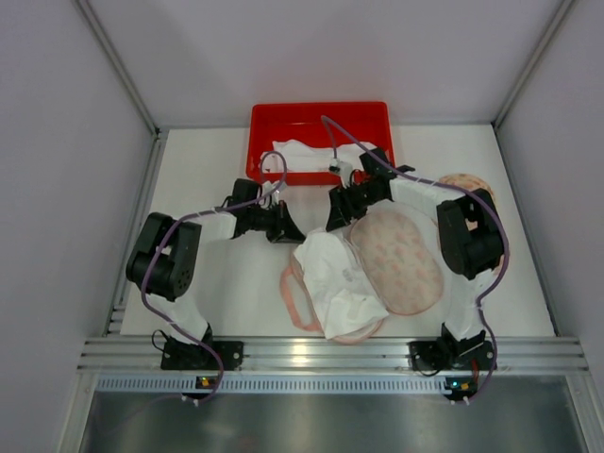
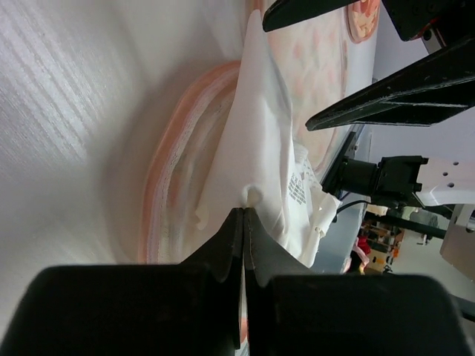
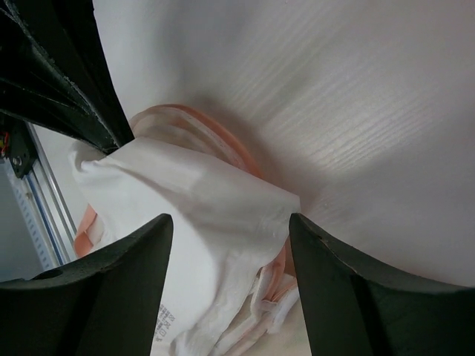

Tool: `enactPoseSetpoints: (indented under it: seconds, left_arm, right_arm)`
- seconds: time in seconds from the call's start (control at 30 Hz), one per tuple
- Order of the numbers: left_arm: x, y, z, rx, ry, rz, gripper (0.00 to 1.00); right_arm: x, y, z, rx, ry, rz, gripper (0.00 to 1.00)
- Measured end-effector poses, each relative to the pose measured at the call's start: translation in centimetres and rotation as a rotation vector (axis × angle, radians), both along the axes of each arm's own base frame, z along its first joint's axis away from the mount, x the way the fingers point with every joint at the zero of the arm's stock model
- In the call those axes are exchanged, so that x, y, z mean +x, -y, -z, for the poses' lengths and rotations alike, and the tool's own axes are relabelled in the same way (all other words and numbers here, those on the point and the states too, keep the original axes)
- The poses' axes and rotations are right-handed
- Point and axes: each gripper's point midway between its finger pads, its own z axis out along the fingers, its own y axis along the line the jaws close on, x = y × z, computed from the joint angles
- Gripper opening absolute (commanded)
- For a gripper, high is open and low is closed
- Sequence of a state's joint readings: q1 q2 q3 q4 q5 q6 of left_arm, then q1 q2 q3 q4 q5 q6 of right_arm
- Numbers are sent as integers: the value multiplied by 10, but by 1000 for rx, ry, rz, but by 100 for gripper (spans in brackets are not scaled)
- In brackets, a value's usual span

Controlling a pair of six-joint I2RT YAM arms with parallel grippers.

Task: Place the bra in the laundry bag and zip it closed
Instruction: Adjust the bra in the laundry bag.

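The white bra (image 1: 335, 274) lies crumpled over the open laundry bag (image 1: 401, 260), a peach patterned shell whose pink rim shows at the lower left. My left gripper (image 1: 288, 229) is at the bra's upper left corner. In the left wrist view it (image 2: 245, 211) is shut on a pinch of the white bra (image 2: 260, 148), with the bag rim (image 2: 167, 163) beneath. My right gripper (image 1: 337, 212) hovers just beyond the bra's top edge. In the right wrist view it (image 3: 230, 222) stands open over the bra (image 3: 193, 208) and the bag's pink rim (image 3: 215, 137), holding nothing.
A red tray (image 1: 269, 118) with white cloth in it stands at the back, close behind both grippers. Another peach item (image 1: 462, 181) lies at the right behind the right arm. The metal rail (image 1: 321, 354) marks the table's near edge.
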State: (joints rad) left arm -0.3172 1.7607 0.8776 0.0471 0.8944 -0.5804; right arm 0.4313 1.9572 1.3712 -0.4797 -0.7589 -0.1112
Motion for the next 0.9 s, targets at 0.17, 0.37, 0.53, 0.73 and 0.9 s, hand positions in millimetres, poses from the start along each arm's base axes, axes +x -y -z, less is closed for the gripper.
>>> enactPoseSetpoints:
  seconds: [0.17, 0.37, 0.53, 0.73, 0.9]
  left_arm:
    - [3, 1, -9, -7, 44, 7, 0]
    - [15, -2, -31, 32, 211, 15, 0]
    - [18, -1, -49, 122, 418, 62, 0]
    - [-3, 14, -61, 267, 712, 228, 0]
    - [-21, 26, -61, 381, 920, 369, 4]
  right_arm:
    - [-2, 0, -1, 16, -13, -4, 65]
    - [-9, 2, -5, 19, -15, -15, 60]
    - [-13, 3, -14, 27, -5, -24, 47]
    - [-19, 9, -20, 42, -31, -12, 43]
    - [-10, 27, -25, 50, -53, 42, 42]
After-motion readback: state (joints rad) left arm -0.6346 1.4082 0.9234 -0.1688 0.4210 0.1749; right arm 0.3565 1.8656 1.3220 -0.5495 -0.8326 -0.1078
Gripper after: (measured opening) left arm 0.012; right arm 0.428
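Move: The left fingers are already shut on the bra's far left corner; the laundry bag's open half, which it belongs in, centres about 11 cm back, 8 cm to the right and 3 cm below that hand. For the open right hand, the bra's free far corner lies some 3 cm to its left, about 1 cm back and 3 cm below; the bag's printed half is roughly 13 cm right and 8 cm back, the red tray some 20 cm ahead and 4 cm left. The left hand keeps its pinch on the bra's corner and lifts it about 6 cm, first easing slightly forward and then drawing back and to the right over the bag, while the wrist rolls some 60 degrees about the line of the fingers so that the hand's forward side comes up. Beside the free far corner the right hand eases back a little, then shifts right and rises, ending nearly 3 cm farther right and as much higher, its fingers narrowing by about a third but not shut. ##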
